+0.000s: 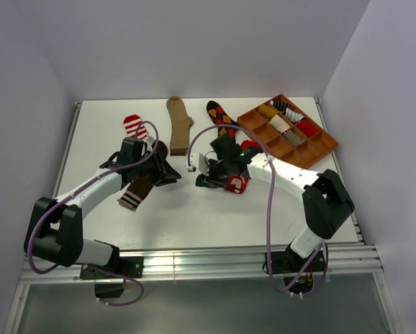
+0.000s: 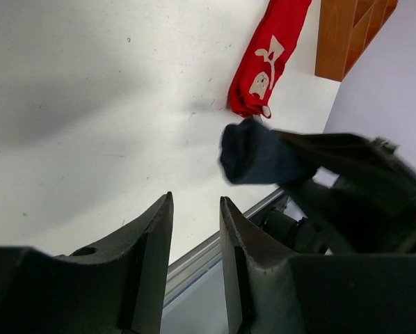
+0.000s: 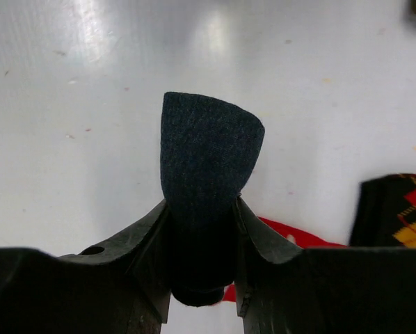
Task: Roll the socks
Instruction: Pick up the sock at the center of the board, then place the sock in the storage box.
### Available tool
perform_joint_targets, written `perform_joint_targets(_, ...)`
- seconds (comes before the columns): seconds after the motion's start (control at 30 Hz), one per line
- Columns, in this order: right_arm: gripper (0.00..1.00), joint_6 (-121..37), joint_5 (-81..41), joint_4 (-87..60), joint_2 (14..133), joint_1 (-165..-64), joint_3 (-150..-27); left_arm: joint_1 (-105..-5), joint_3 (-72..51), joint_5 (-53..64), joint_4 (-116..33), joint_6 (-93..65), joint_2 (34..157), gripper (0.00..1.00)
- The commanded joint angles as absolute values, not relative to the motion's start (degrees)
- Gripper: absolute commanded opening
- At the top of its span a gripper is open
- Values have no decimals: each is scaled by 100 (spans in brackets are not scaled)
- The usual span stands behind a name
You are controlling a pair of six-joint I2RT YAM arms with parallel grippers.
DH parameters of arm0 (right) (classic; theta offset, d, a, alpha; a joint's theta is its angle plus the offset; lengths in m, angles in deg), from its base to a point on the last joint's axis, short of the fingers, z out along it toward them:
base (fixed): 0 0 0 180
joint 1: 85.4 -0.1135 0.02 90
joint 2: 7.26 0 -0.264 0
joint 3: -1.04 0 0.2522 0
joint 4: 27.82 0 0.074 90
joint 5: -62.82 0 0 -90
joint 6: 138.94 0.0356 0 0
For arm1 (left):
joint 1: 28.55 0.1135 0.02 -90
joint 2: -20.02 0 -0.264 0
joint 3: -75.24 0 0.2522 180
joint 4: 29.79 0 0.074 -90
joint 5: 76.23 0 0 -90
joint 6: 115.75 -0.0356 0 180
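My right gripper (image 3: 202,202) is shut on a rolled navy sock (image 3: 206,160), held just above the table at its middle (image 1: 202,177). My left gripper (image 2: 195,198) is open with nothing between its fingers, a short way left of the navy sock (image 2: 253,156); the top view shows it here (image 1: 172,172). A red sock with a picture (image 2: 267,59) lies just beyond the right gripper. A dark brown sock with a striped cuff (image 1: 135,193) lies under the left arm. Red-white striped (image 1: 134,125), tan (image 1: 179,124) and black argyle (image 1: 220,117) socks lie along the back.
A brown wooden compartment tray (image 1: 318,154) stands at the back right with several rolled socks in it. The argyle sock (image 3: 396,216) lies beyond the right gripper. White walls close in the table; a metal rail (image 1: 208,261) runs along the near edge.
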State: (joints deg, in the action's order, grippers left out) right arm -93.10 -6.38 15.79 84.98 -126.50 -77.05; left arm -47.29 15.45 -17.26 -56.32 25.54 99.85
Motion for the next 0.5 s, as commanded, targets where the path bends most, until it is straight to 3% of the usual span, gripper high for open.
perform_joint_targets(0.0,8,-9166,-362,1943,8467,-12399,-8162,-4657,1375,-1690,-5787,2373,9763,38)
perform_joint_targets(0.27,8,-9192,-687,2285,8818,-11118,-9356,-4612,1357,-1804,-5753,2329,9701,38)
perform_joint_targets(0.47,7,-9078,-1416,1953,9722,-10097,-10463,-4595,1366,-1910,-5542,2373,9894,38)
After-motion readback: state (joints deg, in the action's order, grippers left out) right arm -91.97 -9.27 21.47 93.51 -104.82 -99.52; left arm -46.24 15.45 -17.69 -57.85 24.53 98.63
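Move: The right hand already grips the rolled navy sock some 8 cm above the board. The wooden box's middle lies about 17 cm ahead of it, 24 cm to its right and 6 cm lower. The flat red sock is roughly 5 cm ahead and 10 cm to the right, the argyle sock about 16 cm ahead and 5 cm to the right. From the left hand the box is around 16 cm ahead and 35 cm to the right. Keeping its pinch on the rolled navy sock, the right hand carries it forward, to the right and up towards the wooden box, gaining speed: about 16 cm out, 10 cm across and 7 cm higher, first climbing as it goes forward, then swinging more across. The wrist turns clockwise some 25 degrees; the fingers don't open. ##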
